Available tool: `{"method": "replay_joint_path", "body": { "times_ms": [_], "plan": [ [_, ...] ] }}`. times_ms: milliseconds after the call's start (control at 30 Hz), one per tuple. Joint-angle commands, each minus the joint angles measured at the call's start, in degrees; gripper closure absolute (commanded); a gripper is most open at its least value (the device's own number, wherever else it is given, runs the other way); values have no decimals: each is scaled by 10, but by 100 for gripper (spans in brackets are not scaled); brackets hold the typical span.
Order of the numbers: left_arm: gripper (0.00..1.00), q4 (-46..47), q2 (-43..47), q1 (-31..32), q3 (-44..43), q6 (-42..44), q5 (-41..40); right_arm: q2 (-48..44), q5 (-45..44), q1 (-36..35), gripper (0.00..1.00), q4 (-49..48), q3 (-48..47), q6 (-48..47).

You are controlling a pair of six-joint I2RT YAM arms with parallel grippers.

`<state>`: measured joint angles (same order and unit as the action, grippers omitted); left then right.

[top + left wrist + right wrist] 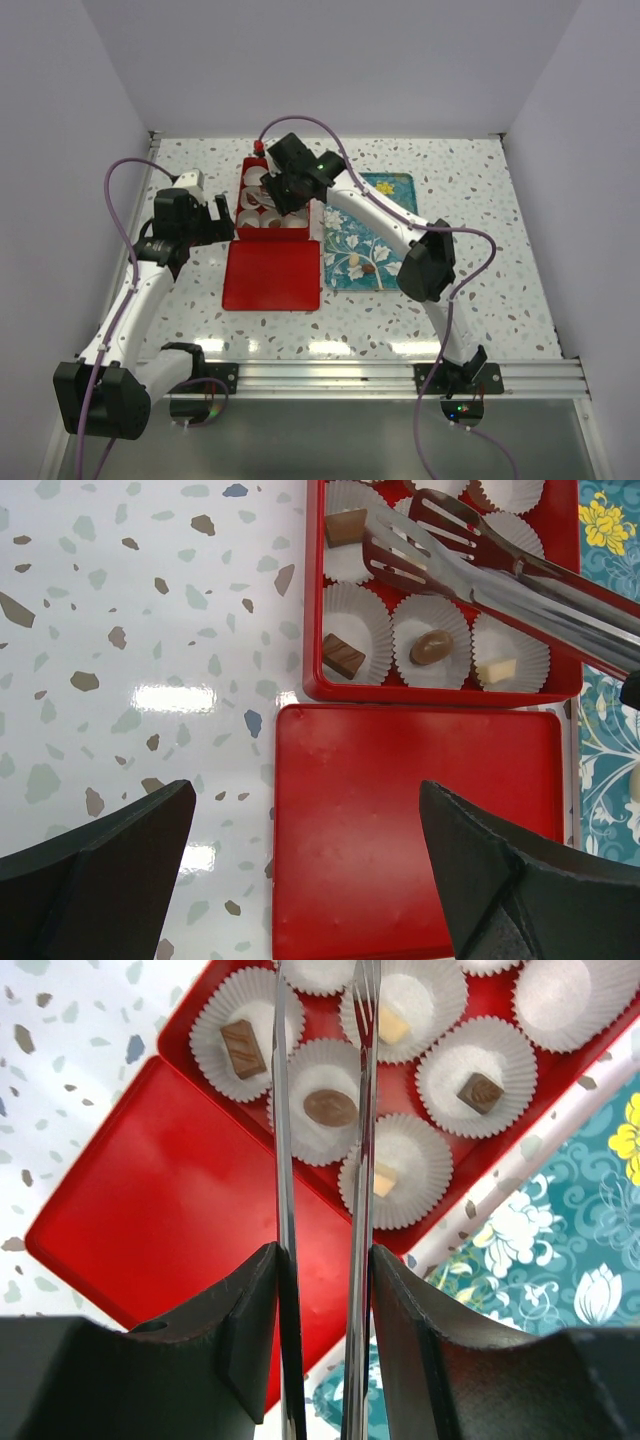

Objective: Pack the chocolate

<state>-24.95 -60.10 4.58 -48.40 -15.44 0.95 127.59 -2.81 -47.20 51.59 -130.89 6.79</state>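
Observation:
My right gripper (322,1260) is shut on a pair of metal tongs (283,1110), whose slotted tips (400,542) hover apart over the red box (440,694), and I see nothing between them. White paper cups in the box hold chocolate: a brown bar (243,1048), a brown oval (330,1107), a brown square (481,1092) and two cream pieces (383,1180). More pieces lie on the teal tray (372,235), one cream (357,262). My left gripper (307,790) stands open and empty above the red lid (420,820).
The lid (272,273) lies flat, touching the box's near side. The flower-printed tray sits right of the box and lid. Speckled tabletop (150,680) extends to the left. Grey walls enclose the table on three sides.

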Motion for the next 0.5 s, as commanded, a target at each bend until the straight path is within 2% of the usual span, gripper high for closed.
{"method": "replay_joint_path", "body": {
  "times_ms": [0, 233, 467],
  "plan": [
    [0, 10, 2, 1, -6, 4, -2, -73, -25, 2, 57, -11, 15, -8],
    [0, 14, 1, 1, -4, 5, -2, -195, -59, 18, 58, -8, 122, -9],
    [0, 23, 0, 1, 4, 1, 1, -372, -110, 44, 57, 14, 352, 19]
  ]
}}
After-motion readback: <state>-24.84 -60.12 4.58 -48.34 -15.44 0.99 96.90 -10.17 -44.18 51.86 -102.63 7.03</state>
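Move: The brown chocolate left on the blue tray lies some 19 cm to the right hand's right, 11 cm back and 14 cm below; the pale chocolate is about 15 cm right and 9 cm back, and the dark round one about 29 cm right and 3 cm back. The brown piece in the box's middle-left cup, by the tong tips, is about 6 cm ahead and 9 cm left. From the left hand, the brown chocolate on the tray lies some 35 cm right and 4 cm back. Still gripping the tongs, which hold nothing, the right hand draws them out of the red box, swinging to its right by about 12 cm, rising some 7 cm and pulling back about 5 cm towards the blue tray, slow at first and then ever faster. The fingers keep the same opening on the handles while the wrist turns slightly clockwise, under 10 degrees, so the tips leave the middle-left cup and end up high by the box's right rim. ##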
